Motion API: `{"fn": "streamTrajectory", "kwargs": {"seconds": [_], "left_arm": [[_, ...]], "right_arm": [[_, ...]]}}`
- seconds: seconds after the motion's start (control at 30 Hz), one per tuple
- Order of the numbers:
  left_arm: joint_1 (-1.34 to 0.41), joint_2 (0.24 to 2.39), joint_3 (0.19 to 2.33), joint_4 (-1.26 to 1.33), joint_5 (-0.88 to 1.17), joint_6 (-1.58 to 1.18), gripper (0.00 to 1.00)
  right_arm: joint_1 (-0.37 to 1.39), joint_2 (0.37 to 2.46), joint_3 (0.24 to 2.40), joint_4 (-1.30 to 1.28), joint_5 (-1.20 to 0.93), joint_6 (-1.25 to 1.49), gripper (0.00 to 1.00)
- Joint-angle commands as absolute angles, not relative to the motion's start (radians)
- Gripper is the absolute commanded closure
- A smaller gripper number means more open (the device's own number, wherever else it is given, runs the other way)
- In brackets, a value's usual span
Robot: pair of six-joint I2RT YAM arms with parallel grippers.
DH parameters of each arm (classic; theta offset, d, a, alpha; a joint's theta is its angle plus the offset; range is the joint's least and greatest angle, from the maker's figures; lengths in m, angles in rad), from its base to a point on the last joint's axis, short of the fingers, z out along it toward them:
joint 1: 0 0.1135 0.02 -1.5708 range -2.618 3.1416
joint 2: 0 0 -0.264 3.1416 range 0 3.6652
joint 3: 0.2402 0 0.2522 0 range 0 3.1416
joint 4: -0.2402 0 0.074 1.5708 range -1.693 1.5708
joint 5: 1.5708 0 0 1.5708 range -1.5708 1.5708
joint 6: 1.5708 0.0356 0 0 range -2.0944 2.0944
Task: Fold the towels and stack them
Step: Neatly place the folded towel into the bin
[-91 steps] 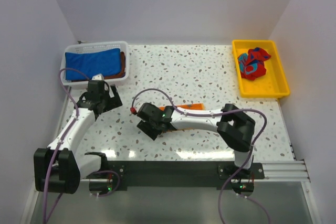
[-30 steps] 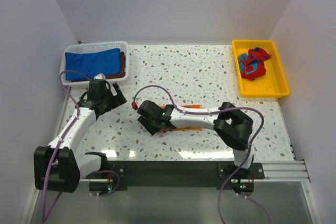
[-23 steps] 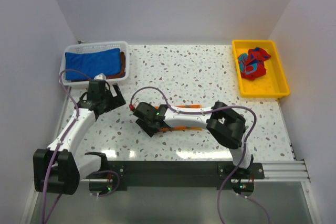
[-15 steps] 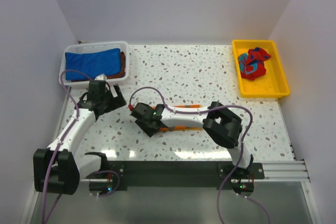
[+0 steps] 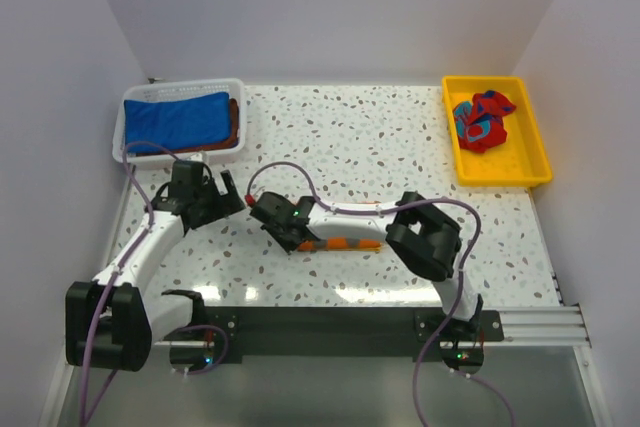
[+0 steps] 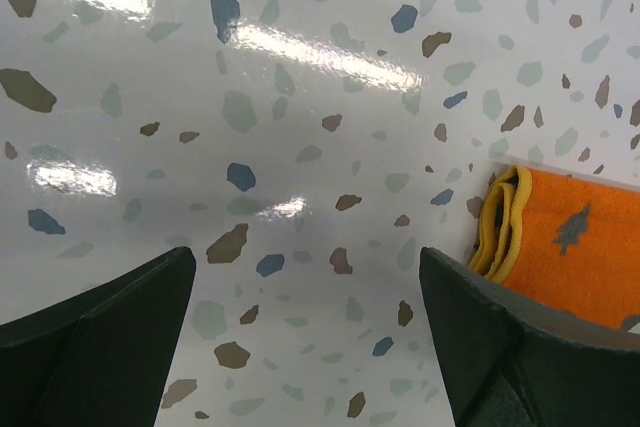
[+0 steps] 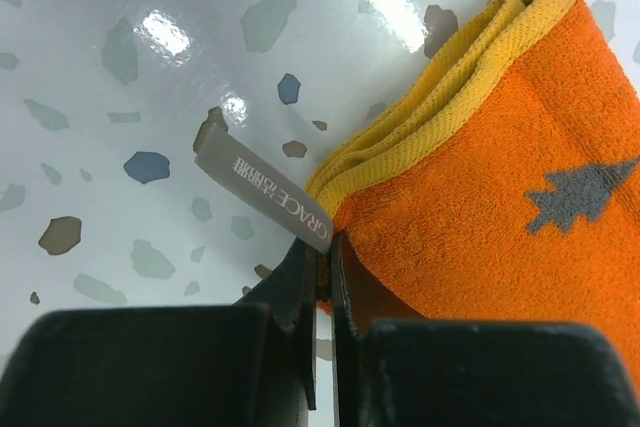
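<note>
An orange towel with grey spots (image 5: pixel 345 243) and a yellow hem lies folded on the speckled table near its front middle. My right gripper (image 7: pixel 322 247) is shut on its left corner, right beside a grey label (image 7: pixel 265 202); from above this gripper (image 5: pixel 287 234) sits at the towel's left end. My left gripper (image 6: pixel 307 257) hangs open just above bare table, and the orange towel's edge (image 6: pixel 570 252) shows past its right finger. From above, the left gripper (image 5: pixel 228 201) is a short way left of the right one. A blue towel (image 5: pixel 178 119) lies over a rust-brown towel (image 5: pixel 233 119).
The blue and brown towels lie in a white basket (image 5: pixel 185 154) at the back left. A yellow tray (image 5: pixel 505 182) at the back right holds a crumpled red and blue towel (image 5: pixel 483 119). Walls close the table in at the left, back and right.
My right gripper has gone from half open to shut on the orange towel's corner. My left gripper has shifted slightly nearer and to the right, toward the towel, staying open.
</note>
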State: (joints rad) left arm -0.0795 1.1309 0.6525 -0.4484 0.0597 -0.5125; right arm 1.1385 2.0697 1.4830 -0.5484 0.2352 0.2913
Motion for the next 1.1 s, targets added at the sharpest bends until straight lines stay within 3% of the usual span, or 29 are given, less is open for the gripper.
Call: {"fn": "streamTrajectory", "kwargs": {"seconds": [0.0,0.3,1.07], "left_arm": [[-0.075,1.123,0.626,-0.401,0.147,-0.526,0.0],[-0.136,1.207,0.586,-0.243,0.403,-0.704,0.0],[-0.44,1.425,0.535,0.018,0.301,-0.988,0.0]], "right_arm": [[1.105,2.082,1.381,-0.5,0.184,0.285,1.0],[1.092,1.852,1.21,-0.227,0.109,0.293,1.0],[1.078,1.683,0.996,0.044,0.098,0.382,1.0]]}}
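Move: The folded orange towel's left edge lies about 18 cm to the left hand's right, some 4 cm back and 6 cm below. The right gripper, at that edge's near corner, is about 17 cm right of the left hand, 8 cm back; the white bin's middle is roughly 23 cm ahead and 9 cm left of it. From the right hand, already pinching the corner, the edge's middle is about 5 cm ahead, level sideways and in height. Open left hand sweeps 15 cm right towards the left edge; right hand lifts the pinched corner 3 cm. ##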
